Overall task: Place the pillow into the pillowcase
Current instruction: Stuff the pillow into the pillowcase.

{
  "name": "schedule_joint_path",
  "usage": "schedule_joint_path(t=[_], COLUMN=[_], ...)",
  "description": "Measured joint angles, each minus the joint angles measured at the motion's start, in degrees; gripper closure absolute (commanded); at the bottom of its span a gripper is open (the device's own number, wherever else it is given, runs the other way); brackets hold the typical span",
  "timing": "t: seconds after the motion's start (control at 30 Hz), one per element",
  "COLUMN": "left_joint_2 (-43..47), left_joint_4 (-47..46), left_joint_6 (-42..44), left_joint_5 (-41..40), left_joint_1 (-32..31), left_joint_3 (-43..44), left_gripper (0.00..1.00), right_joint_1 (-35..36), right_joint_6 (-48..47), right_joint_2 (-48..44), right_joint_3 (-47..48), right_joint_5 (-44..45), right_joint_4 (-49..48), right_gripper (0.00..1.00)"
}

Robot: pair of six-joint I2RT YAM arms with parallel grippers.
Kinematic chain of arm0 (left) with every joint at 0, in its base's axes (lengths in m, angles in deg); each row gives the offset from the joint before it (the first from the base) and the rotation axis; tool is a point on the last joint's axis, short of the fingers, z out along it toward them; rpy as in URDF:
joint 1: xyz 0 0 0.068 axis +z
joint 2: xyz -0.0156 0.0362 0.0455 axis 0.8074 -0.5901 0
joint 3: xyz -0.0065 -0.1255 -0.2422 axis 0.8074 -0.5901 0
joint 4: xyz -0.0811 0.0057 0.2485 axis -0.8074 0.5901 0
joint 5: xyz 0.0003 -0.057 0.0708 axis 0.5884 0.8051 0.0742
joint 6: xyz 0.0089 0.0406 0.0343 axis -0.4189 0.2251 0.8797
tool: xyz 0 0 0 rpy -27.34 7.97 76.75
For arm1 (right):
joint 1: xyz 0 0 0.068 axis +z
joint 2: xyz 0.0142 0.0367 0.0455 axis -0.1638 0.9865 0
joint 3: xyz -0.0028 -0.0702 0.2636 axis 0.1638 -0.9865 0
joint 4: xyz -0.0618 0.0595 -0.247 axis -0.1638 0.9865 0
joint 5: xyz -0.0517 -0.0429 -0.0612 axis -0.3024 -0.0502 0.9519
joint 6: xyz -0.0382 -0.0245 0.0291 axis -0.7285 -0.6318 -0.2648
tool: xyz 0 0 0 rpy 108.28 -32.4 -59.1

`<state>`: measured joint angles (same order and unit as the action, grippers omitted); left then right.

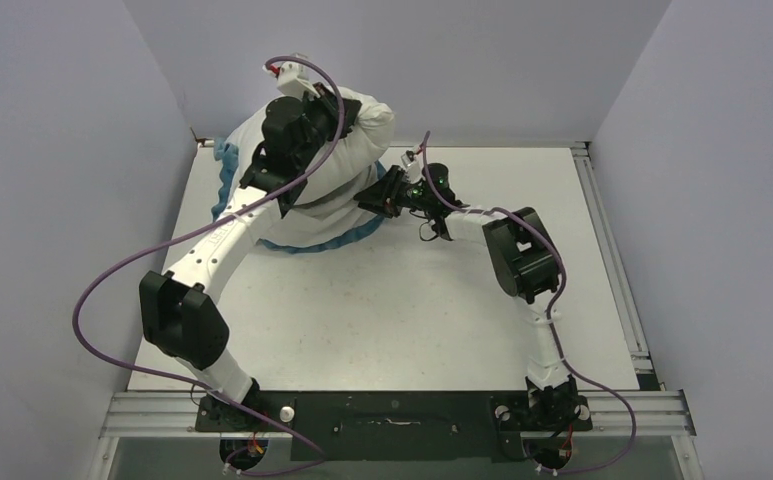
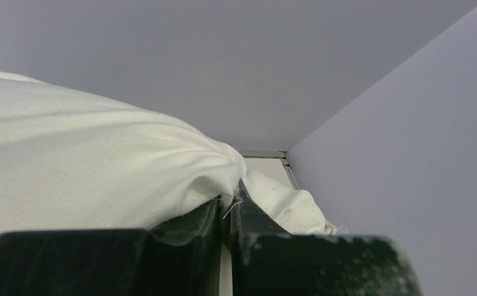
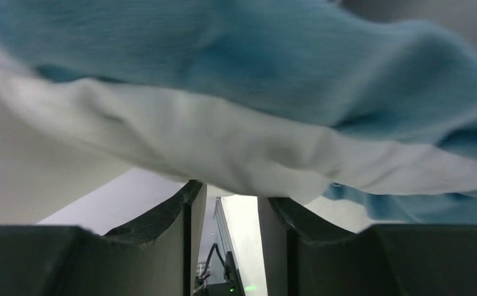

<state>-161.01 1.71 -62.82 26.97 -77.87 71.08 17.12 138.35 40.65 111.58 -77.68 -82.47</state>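
The plump white pillow lies bunched at the back left of the table, one end lifted. The pillowcase shows as a blue ruffled edge under and beside it. My left gripper is above the pillow, shut on a pinched fold of its white fabric; in the left wrist view the left gripper has its jaws together on the cloth. My right gripper is at the pillow's right edge. In the right wrist view the right gripper is open, and the pillowcase, blue over white, drapes across its tips with nothing between them.
Grey walls close in the back and both sides. A metal rail runs along the table's right edge. The white tabletop stretches between the arms' bases and the bedding. The arms' purple cables loop out to the sides.
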Motion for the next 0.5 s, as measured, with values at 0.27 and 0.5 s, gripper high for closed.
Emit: schedule_joint_path(t=[0.27, 0.5], left_joint_2=[0.26, 0.61], left_joint_4=[-0.24, -0.31], left_joint_6=[-0.20, -0.33], left_joint_5=[0.35, 0.42], left_joint_1=[0.26, 0.50], left_joint_3=[-0.37, -0.76], left_gripper=[1.00, 1.00], right_joint_1=[-0.35, -0.35], right_joint_6=[-0.35, 0.09], right_joint_2=[4.13, 4.70], right_joint_3=[1.25, 3.56], right_joint_5=[1.92, 2.19], right_joint_4=[2.03, 1.57], right_gripper=[0.50, 0.40])
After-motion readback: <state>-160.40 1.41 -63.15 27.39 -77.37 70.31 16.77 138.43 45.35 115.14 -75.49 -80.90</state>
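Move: The pillowcase's blue hem stands about 4 cm ahead of the right hand, sideways and in height about level with it. The pillow's bunched end, held up in the left hand, is some 6 cm ahead, 1 cm right and 22 cm above the right hand; the case's near edge hangs about 9 cm back, 11 cm left and 10 cm lower. From the left hand that hem lies some 2 cm back, 3 cm right and 24 cm below. Fingers opening wider, right hand sinks nearly 4 cm, rises one, edging 2 cm forward towards hem; left keeps hold. ##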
